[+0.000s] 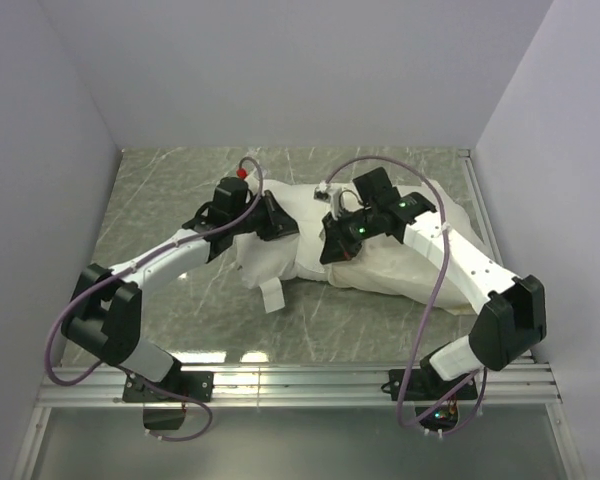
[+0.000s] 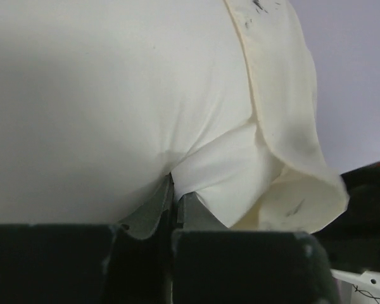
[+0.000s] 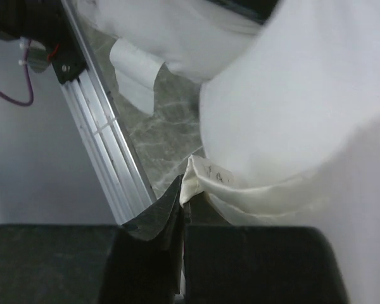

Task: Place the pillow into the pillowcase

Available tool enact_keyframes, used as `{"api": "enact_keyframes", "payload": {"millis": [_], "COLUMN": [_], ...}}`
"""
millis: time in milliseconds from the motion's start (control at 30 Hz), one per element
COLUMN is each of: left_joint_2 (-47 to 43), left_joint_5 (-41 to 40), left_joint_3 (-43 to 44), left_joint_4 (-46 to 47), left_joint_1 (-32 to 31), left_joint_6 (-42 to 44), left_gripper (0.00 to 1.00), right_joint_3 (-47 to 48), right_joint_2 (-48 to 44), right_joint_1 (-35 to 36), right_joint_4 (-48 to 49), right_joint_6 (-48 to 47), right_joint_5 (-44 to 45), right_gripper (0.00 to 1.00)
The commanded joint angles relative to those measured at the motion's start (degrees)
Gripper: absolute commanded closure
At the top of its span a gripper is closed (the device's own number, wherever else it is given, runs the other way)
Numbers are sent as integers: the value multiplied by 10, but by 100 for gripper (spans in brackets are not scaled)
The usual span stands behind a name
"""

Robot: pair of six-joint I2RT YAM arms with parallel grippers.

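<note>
The plump white pillow (image 1: 265,262) lies across the middle of the table, its small tag (image 1: 272,295) hanging off the near-left end. The cream pillowcase (image 1: 385,275) covers its right part. My left gripper (image 1: 283,228) sits on the left part. In the left wrist view the left gripper (image 2: 174,183) is shut on a fold of cloth beside the pillowcase's cream hem (image 2: 285,126). My right gripper (image 1: 335,252) is near the middle of the table. In the right wrist view the right gripper (image 3: 189,193) is shut on the marked hem (image 3: 253,190), and the tag (image 3: 136,79) shows beyond it.
The green marbled table (image 1: 160,190) is boxed in by pale walls on the left, back and right. An aluminium rail (image 1: 300,380) runs along the near edge with both arm bases on it. The same rail (image 3: 101,139) shows in the right wrist view.
</note>
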Motion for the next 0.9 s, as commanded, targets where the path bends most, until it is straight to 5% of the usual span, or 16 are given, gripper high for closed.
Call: {"api": "enact_keyframes", "payload": {"millis": [0, 333, 367, 467, 567, 667, 867], "left_joint_2": [-61, -154, -155, -161, -196, -279, -382], "left_joint_5": [26, 60, 53, -18, -56, -35, -68], "left_joint_3": [-15, 48, 45, 66, 109, 105, 70], "left_joint_4": [32, -44, -48, -105, -204, -292, -356], "left_joint_1": [34, -28, -34, -26, -16, -20, -60], "left_joint_6": [-14, 92, 105, 223, 384, 483, 553], "left_gripper": [100, 96, 70, 25, 1, 1, 1], "right_joint_3": [64, 312, 375, 463, 405, 324, 333], "right_joint_2": [-23, -8, 19, 64, 55, 30, 46], "right_joint_1": [-34, -99, -106, -110, -111, -111, -109], "right_joint_4": [37, -62, -84, -170, -154, -86, -54], "right_joint_6": [20, -39, -63, -85, -56, -13, 41], "right_joint_5": [-35, -60, -45, -23, -39, -50, -49], "right_gripper": [100, 100, 100, 100, 100, 100, 100]}}
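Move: The pillow's bulging end is still pinched by the left fingers. The pillowcase mouth lies about 8 cm to their right, roughly level front to back and 2 cm lower; the pillow's white tag is some 12 cm back, 5 cm left and 12 cm below. From the right fingers, already shut on the case's hem corner, the exposed pillow is about 14 cm left, 5 cm ahead and 7 cm down, and the case's filled body about 18 cm right, 3 cm ahead and 7 cm down. The case hem, still pinched in the right fingers, is swept up about 20 cm and forward some 8 cm, slightly right, then lowered about 6 cm. The left hand lifts with the pillow's end, opens wide to let it go, then draws back, up and left, away from the pillow, rolling about 50 degrees around its fingers. ##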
